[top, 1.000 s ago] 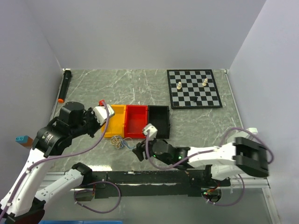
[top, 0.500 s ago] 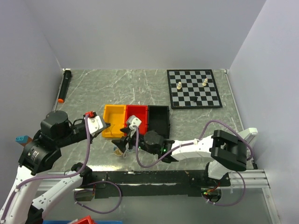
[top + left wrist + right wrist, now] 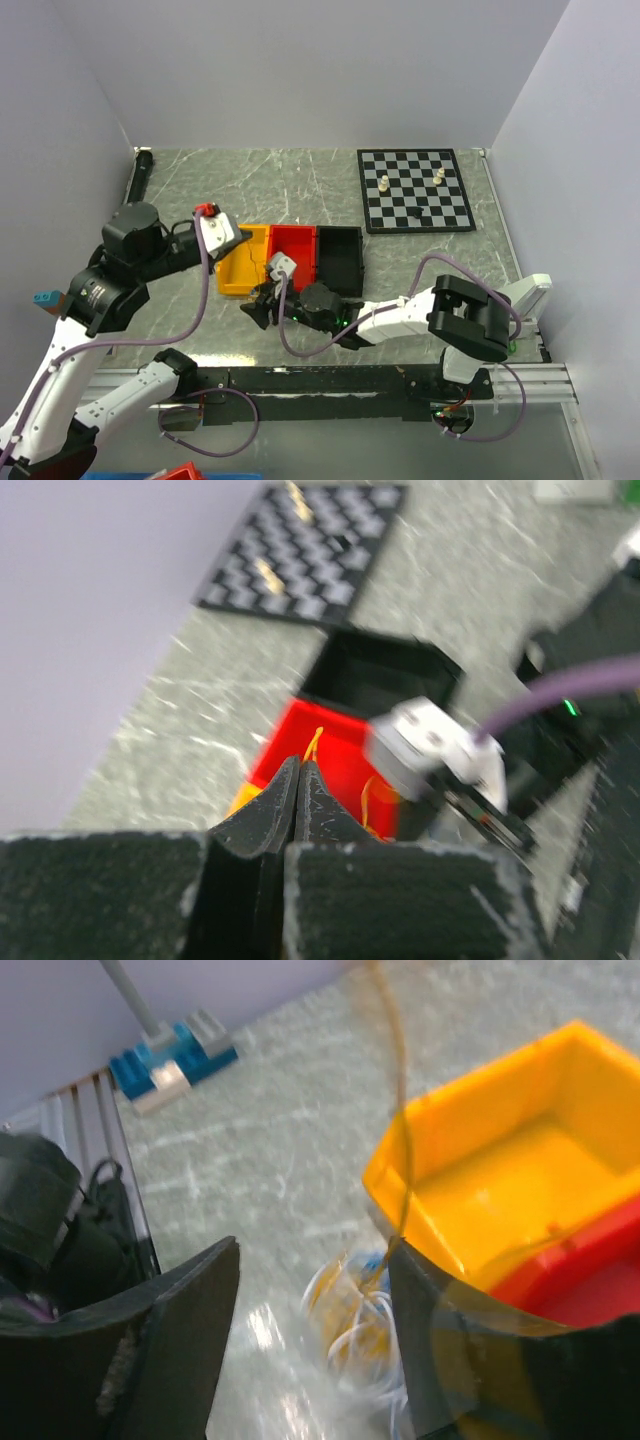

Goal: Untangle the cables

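Note:
The cables (image 3: pixel 372 1332), a small clump of white, yellow-orange and blue loops, lie on the table beside the yellow bin (image 3: pixel 520 1160). My right gripper (image 3: pixel 310 1310) hovers open low over the clump, a finger on each side of it. In the top view this gripper (image 3: pixel 258 308) covers the clump. A yellow-orange strand (image 3: pixel 398 1130) rises taut from the clump and out of the top of the right wrist view. My left gripper (image 3: pixel 298 766) is shut, with a yellow-orange wire (image 3: pixel 315 742) coming out at its tips. It hangs above the yellow bin (image 3: pixel 240 275).
A red bin (image 3: pixel 300 245) and a black bin (image 3: pixel 340 255) stand in a row with the yellow one. At the back right is a chessboard (image 3: pixel 415 188) with a few pieces. A black marker (image 3: pixel 138 170) lies along the left wall. A blue block (image 3: pixel 175 1060) sits near the left edge.
My right gripper has moved left onto the clump, which it now covers in the top view. The left gripper dipped toward the near left, then rose back over the yellow bin.

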Robot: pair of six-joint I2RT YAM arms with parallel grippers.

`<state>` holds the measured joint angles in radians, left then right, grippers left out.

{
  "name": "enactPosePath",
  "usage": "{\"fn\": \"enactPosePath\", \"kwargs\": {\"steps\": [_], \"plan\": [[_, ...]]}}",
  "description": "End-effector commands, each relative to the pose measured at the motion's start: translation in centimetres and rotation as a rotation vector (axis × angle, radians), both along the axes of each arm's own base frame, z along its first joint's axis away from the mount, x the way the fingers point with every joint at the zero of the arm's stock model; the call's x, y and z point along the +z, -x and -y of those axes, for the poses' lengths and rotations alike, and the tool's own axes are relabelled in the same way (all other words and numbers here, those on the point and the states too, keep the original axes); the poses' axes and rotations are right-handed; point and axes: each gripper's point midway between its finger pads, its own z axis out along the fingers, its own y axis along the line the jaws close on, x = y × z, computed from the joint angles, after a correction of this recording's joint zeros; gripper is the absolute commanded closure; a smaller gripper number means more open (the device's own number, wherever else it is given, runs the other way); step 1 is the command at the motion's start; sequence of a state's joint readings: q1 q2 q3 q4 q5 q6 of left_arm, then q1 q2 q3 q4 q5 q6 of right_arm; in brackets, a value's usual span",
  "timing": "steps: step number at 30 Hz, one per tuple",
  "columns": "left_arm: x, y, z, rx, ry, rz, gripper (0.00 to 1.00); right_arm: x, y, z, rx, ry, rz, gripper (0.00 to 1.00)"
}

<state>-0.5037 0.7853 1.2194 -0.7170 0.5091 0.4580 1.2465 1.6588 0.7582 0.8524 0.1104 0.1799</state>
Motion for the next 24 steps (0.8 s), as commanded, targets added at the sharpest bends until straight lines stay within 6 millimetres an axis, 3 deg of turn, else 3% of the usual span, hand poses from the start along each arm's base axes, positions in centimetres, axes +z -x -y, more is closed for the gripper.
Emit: {"fn": "enactPosePath", "kwargs": {"steps": [1,3,6,10,16,21,24], "plan": [[8.1,-1.1,-0.3,0.065,0.157,0.206,0.99,-1.6,0.6,1.9,-0.016,0.002,-0.086,0.37],[9.7,-1.2,-0.5,0.081,0.189,0.230,0.99,-2.8,1.0,2.9,-0.023,0.026,-0.129,0.43],[10.6,-1.3,-0.4,0.087,0.211,0.216,0.99,-4.0,1.4,4.5,-0.034,0.054,-0.180,0.58],[11.0,-1.5,-0.3,0.094,0.223,0.215,0.99,-5.6,2.1,6.6,-0.059,0.102,-0.233,0.76],[11.2,-0.4,0.5,0.018,0.204,0.189,0.99,-5.8,3.5,10.0,-0.074,0.106,-0.292,0.98],[12.1,-0.5,0.5,0.016,0.222,0.225,0.98,-6.2,4.5,13.0,-0.122,0.147,-0.370,1.00],[12.8,-1.3,-0.1,0.064,0.224,0.264,0.99,-7.8,5.4,15.4,-0.189,0.185,-0.461,1.00]]}}
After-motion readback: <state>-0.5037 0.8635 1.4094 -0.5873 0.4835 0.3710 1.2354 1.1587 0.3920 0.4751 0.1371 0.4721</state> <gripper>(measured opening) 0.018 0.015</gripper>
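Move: The tangled cables hang at the right hand's open fingers, their middle about 4 cm below, 1 cm ahead and 1 cm right of it. From that hand the orange bin is some 13 cm ahead, 5 cm left, and the red bin 13 cm ahead, 7 cm right, both about 14 cm lower. The left hand, holding the orange strand, has the tangle about 22 cm below and 3 cm back, level sideways. The right fingers close from wide open to shut, pinching the blue part of the tangle, as that hand sinks about 6 cm and sweeps to the right, some 12 cm in all, drawing back about 4 cm and rolling nearly 20 degrees. The left hand keeps its pinch on the orange strand and lifts about 9 cm, away from the tangle. ##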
